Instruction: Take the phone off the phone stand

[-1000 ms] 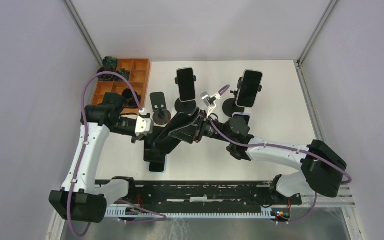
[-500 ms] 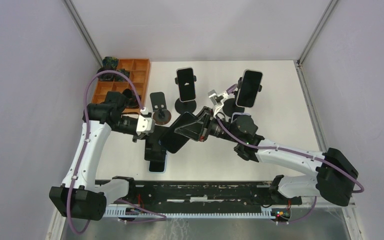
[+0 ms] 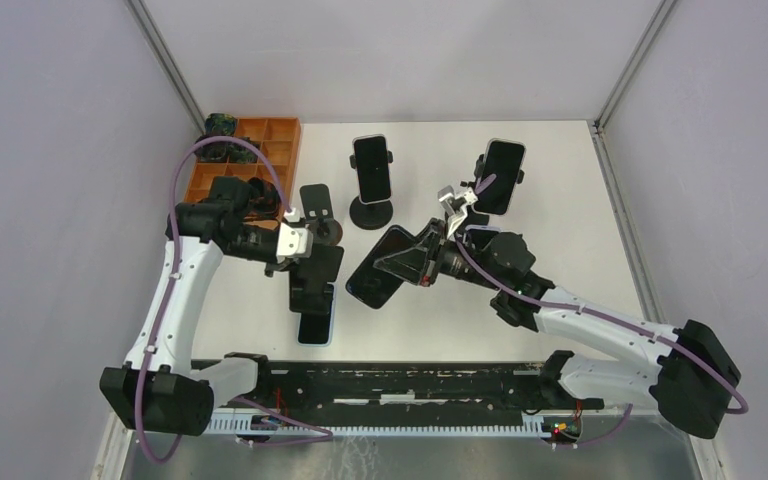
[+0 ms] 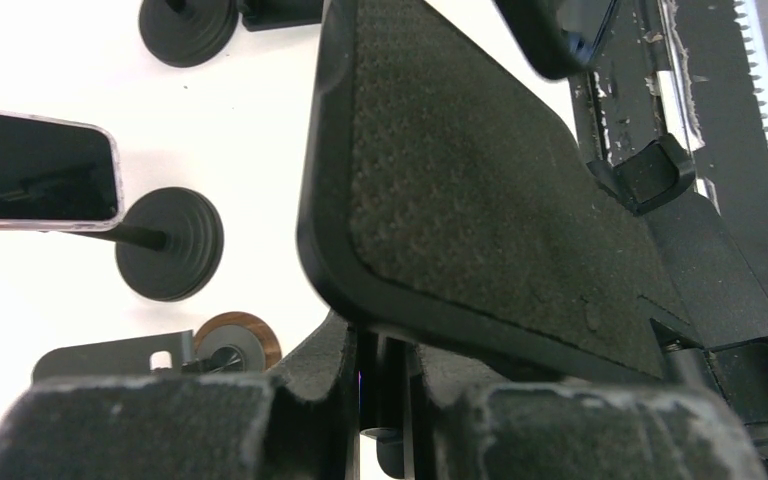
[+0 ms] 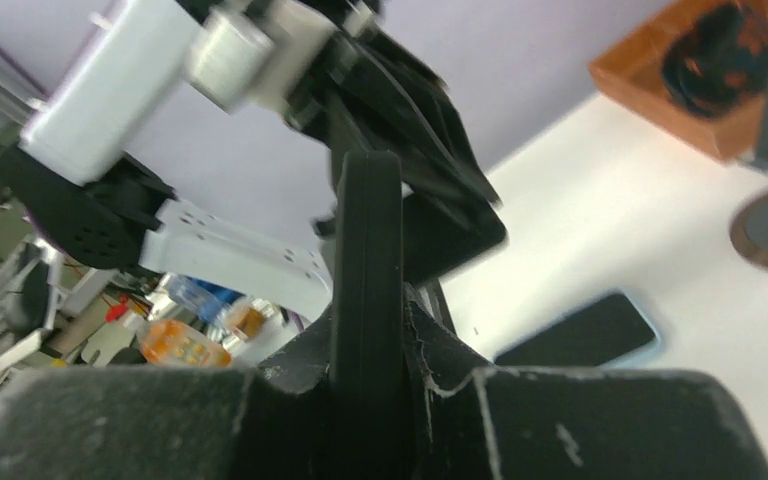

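Note:
The black phone [image 3: 382, 270] hangs tilted above the table's middle, with my right gripper [image 3: 428, 262] shut on its right edge. In the right wrist view the phone [image 5: 366, 270] stands edge-on between the fingers [image 5: 440, 345]. The black phone stand [image 3: 318, 274] sits a short gap to the phone's left, and my left gripper [image 3: 298, 250] is shut on it. The left wrist view shows the stand's textured plate [image 4: 480, 170] overhead, with my left gripper [image 4: 390, 400] clamped on the stem beneath it. A corner of the phone [image 4: 560, 35] shows at the top.
Another phone [image 3: 315, 326] lies flat under the stand. Two phones on stands [image 3: 372, 168] [image 3: 500, 176] are at the back. An empty stand [image 3: 315, 203] with a wooden disc [image 3: 328, 232] is by the orange tray [image 3: 260, 150].
My right gripper has closed on the phone and carried it right, away from the stand. The left gripper has kept hold of the stand and shifted slightly back.

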`<state>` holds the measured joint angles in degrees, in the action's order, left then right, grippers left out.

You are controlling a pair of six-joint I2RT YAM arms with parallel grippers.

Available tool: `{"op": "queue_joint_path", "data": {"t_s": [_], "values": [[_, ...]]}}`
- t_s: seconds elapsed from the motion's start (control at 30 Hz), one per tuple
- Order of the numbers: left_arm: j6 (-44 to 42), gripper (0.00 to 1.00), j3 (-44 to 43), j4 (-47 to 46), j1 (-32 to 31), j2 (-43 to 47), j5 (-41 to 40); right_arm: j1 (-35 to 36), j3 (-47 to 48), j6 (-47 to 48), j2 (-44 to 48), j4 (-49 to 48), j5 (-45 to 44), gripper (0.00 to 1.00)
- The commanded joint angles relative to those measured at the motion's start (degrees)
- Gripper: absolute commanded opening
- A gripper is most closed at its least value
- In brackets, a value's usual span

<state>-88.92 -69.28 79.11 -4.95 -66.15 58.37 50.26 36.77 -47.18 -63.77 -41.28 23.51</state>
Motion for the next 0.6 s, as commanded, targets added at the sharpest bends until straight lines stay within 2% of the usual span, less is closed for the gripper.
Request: {"op": "queue_joint_path", "data": {"t_s": [0.0, 0.2, 0.5, 0.57], "values": [[3.08, 0.02, -4.42, -2.22, 0.17, 0.23, 1.71, -0.32, -0.96, 3.76, 0.84, 10.98, 1.71, 0.02], [3.71, 0.02, -6.44, -2.28, 0.12, 0.01, 4.44, 1.8, -0.13, 5.12, -11.94, 17.26, 5.59, 0.0], [4.12, 0.02, -5.02, -1.94, 0.09, 1.97, 3.63, 3.7, 10.62, 7.08, -32.16, 19.43, 8.2, 0.0], [4.11, 0.02, -4.91, -1.89, 0.09, 2.02, 3.84, 3.76, 13.93, 7.6, -35.47, 21.06, 7.98, 0.03]]}}
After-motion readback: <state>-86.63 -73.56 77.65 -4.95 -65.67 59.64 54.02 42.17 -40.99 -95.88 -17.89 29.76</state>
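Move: The right hand, already holding the black phone clear of its stand, is heading for bare table nearly straight beneath it: about 3 cm back, 4 cm left and some 28 cm down. The blue-edged phone lies flat about 17 cm to this hand's left and 1 cm back, 29 cm below; the black phone stand is some 15 cm left, 2 cm back and 9 cm lower. From the left hand the bare spot is about 13 cm right, 7 cm back and 20 cm down. The right hand keeps its pinch on the black phone and plunges about 25 cm down towards the bare table to the right of the blue-edged phone, drifting a few centimetres left, while the wrist rolls its left side down and tips, some 50 degrees in all, so the fingers turn from slightly upward to slanting down and the phone levels out. The left hand keeps hold of the empty black phone stand and raises it about 3 cm, then holds it there. ##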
